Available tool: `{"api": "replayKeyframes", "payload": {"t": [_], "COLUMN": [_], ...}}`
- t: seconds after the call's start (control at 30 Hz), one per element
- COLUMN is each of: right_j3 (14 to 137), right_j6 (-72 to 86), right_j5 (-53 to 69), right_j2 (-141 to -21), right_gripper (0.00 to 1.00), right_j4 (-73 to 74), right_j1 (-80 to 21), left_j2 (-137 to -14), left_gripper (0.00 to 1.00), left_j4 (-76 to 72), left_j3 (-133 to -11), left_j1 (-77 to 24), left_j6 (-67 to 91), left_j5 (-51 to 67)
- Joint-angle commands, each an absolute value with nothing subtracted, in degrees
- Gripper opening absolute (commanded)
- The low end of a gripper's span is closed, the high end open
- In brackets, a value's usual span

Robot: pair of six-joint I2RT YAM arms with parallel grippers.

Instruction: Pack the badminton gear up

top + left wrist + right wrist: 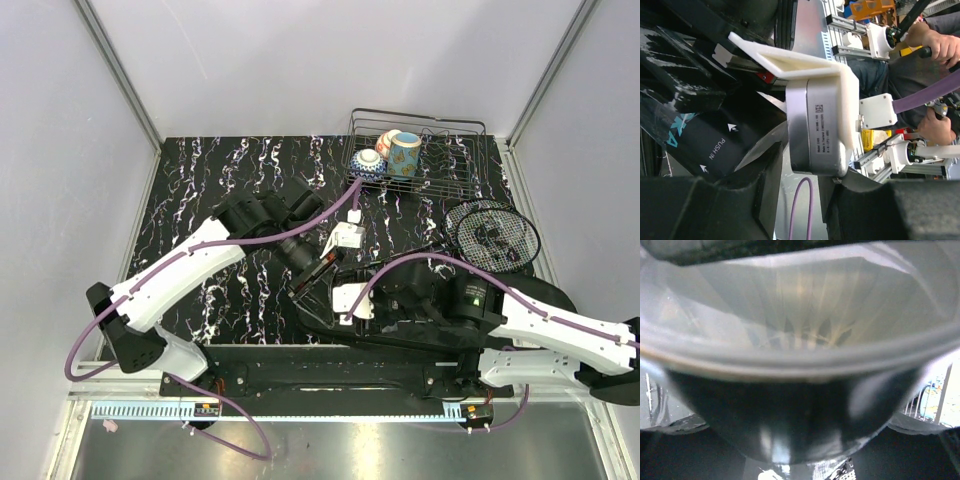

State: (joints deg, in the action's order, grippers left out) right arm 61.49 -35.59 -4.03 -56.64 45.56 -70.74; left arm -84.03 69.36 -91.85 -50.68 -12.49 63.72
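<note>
The dark tube, with teal letters and "PUSH IN" on it, lies in my right gripper. In the right wrist view the tube fills the frame between the fingers, and white feather shuttlecocks show inside its mouth. My left gripper is just left of the right one. Its black fingers stand apart with nothing between them, beside the tube. The black racket lies at the right with its strung head towards the far side. The long black bag lies across the near side under the right arm.
A wire basket with painted cups stands at the back right. The two arms crowd together over the table's middle. People and aluminium frames show beyond the table in the left wrist view.
</note>
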Motion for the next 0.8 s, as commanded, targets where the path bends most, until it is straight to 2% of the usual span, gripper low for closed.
{"api": "replayKeyframes", "payload": {"t": [0.0, 0.27, 0.43, 0.5, 0.63, 0.77], "right_j3": [68.82, 66.8, 67.76, 67.94, 62.68, 58.19], "right_j6": [-42.36, -43.15, -44.47, -44.12, -41.15, -38.76], "right_j5": [-1.49, -2.89, -5.01, -6.67, -12.64, -17.82], "right_j2": [-56.34, -55.37, -57.39, -58.1, -55.55, -52.74], "right_gripper": [0.24, 0.23, 0.24, 0.24, 0.24, 0.25], "right_j4": [22.24, 13.72, 17.38, 19.5, 19.52, 17.41], "right_j1": [-78.21, -82.88, -83.58, -83.58, -83.58, -83.5], "left_j2": [-90.08, -93.16, -92.9, -90.28, -80.01, -66.14], "left_gripper": [0.4, 0.41, 0.42, 0.45, 0.53, 0.61], "left_j4": [60.38, 60.73, 61.78, 60.48, 48.99, 30.03], "left_j3": [-90.18, -91.41, -91.06, -89.48, -84.21, -79.2], "left_j1": [-49.83, -49.83, -49.4, -47.12, -39.57, -32.1], "left_j6": [-17.82, -18.99, -19.77, -18.12, -8.72, 2.87], "left_j5": [58.96, 61.79, 60.56, 60.82, 60.37, 58.98]}}
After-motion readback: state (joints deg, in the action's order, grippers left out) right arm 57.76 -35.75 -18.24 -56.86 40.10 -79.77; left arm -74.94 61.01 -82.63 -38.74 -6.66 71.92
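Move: The capped mouth of the shuttlecock tube is right at my left fingertips, about 3 cm to the right and 3 cm below my left hand. From my right hand, which holds the tube, that mouth is some 4 cm to the left and 7 cm above. On the table roughly 25 cm below my left hand, the CROSSWAY bag's middle lies about 38 cm right and 7 cm back, and the rackets' middle about 33 cm right and 10 cm ahead. Still bearing on the tube's capped end, my left hand goes back about 2 cm and slightly up. My right hand keeps its grip on the tube and gives back 1.5 cm with it. Then my left hand reverses and comes free, sweeping about 5 cm forward and to the left and rising a little, its fingers opening wider. My right hand drifts forward again, tilting the tube some 10 degrees. ##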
